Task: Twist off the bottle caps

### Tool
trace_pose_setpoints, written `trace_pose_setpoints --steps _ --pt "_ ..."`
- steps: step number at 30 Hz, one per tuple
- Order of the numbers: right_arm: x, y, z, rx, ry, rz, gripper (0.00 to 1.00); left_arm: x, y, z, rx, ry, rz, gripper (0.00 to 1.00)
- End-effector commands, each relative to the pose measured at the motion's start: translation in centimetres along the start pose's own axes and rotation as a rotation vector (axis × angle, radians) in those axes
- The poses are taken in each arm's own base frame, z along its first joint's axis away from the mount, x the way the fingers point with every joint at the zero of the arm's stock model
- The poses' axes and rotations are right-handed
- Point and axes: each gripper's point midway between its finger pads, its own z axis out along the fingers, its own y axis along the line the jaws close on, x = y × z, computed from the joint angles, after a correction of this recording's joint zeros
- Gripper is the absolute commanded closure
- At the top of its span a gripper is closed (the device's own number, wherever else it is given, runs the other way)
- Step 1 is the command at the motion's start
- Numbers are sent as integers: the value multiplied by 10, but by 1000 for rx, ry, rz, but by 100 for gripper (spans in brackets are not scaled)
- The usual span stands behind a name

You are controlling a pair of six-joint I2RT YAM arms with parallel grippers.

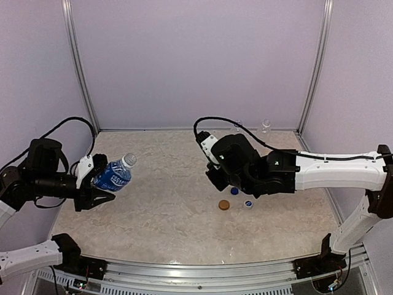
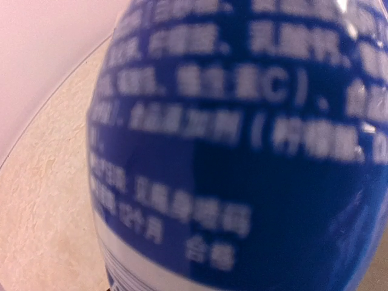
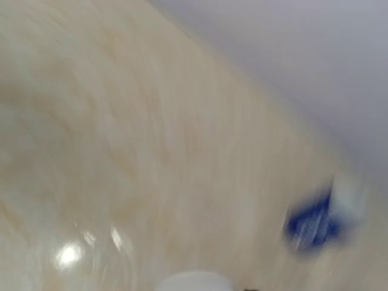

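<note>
My left gripper [image 1: 103, 182] is shut on a clear bottle [image 1: 114, 176] with a dark blue label, held tilted above the table's left side. Its pale neck [image 1: 129, 160] points up and right with no cap on it. That label [image 2: 242, 151] fills the left wrist view and hides the fingers. My right gripper [image 1: 213, 179] hangs over mid-table, mostly hidden under its wrist. The blurred right wrist view shows a pale round bottle cap [image 3: 194, 282] at the jaws and a standing bottle [image 3: 312, 224] far off by the back wall. Three caps lie on the table: orange-brown [image 1: 224, 204], blue [image 1: 234, 191], blue-and-white [image 1: 249, 203].
Two small clear bottles [image 1: 265, 126] [image 1: 238, 125] stand at the back wall, right of centre. White walls with metal posts [image 1: 80, 67] close in the marbled table [image 1: 166, 221] on three sides. A black cable [image 1: 245, 130] loops above the right arm.
</note>
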Motion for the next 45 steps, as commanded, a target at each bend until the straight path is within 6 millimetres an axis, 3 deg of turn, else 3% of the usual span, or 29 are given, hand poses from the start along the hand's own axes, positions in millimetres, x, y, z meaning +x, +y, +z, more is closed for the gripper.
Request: trace_pose_setpoints --steps 1,5,8,11,16,24,27,33,36,39,41,42,45 --pt "137 14 -4 -4 414 448 100 -38 -13 -4 89 -284 -227 65" --pt "196 39 -6 -93 552 615 100 -33 -10 4 57 -415 -265 59" --pt "222 52 -9 -130 635 651 100 -22 -2 13 26 -445 -316 59" --pt "236 53 -12 -95 706 635 100 -25 1 5 5 -494 -312 59" --pt "241 61 -4 -110 742 609 99 -27 7 -4 -39 -547 -306 57" --pt "251 69 5 -100 811 562 81 -19 13 -18 -47 -586 -470 57" --pt "243 72 9 -113 812 555 69 -15 9 -19 -50 -611 -438 56" --pt "220 65 10 -99 807 532 26 -15 10 -24 -61 -645 -414 56" --pt "195 56 9 -82 773 499 17 -16 7 -27 -52 -659 -405 56" --pt "140 55 12 -121 647 425 17 -17 1 -28 -19 -665 -393 55" --pt "74 68 12 -203 463 333 17 -18 -4 -27 17 -666 -386 56" --pt "28 77 8 -258 327 287 18 -18 -7 -26 40 -666 -381 56" --pt "-81 118 -21 -482 -53 150 18 -18 -15 -21 106 -654 -380 57"
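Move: The right hand, with the white Pocari cap still pinched in it, is taking it to a bare patch of table about 7 cm back, 9 cm to its right and 24 cm below. Around that patch lie the orange cap, 9 cm beyond it and 1 cm to its left; the white-blue cap, 9 cm beyond and 8 cm to its right; and the blue cap, 16 cm beyond and 3 cm to its right. The left hand still grips the open Pocari bottle, tilted; from that hand the patch is roughly 36 cm right, 3 cm ahead and 23 cm down. The right fingers let go of the white cap just above the table, after dropping about 23 cm quickly, swinging right and back, and tipping some 50 degrees to point steeply down. Opened wide, they then climb about 16 cm and swing left towards the bottle. Meanwhile the left hand keeps its hold and rolls roughly 40 degrees, its place shifting only a few centimetres, to stand the bottle up. ##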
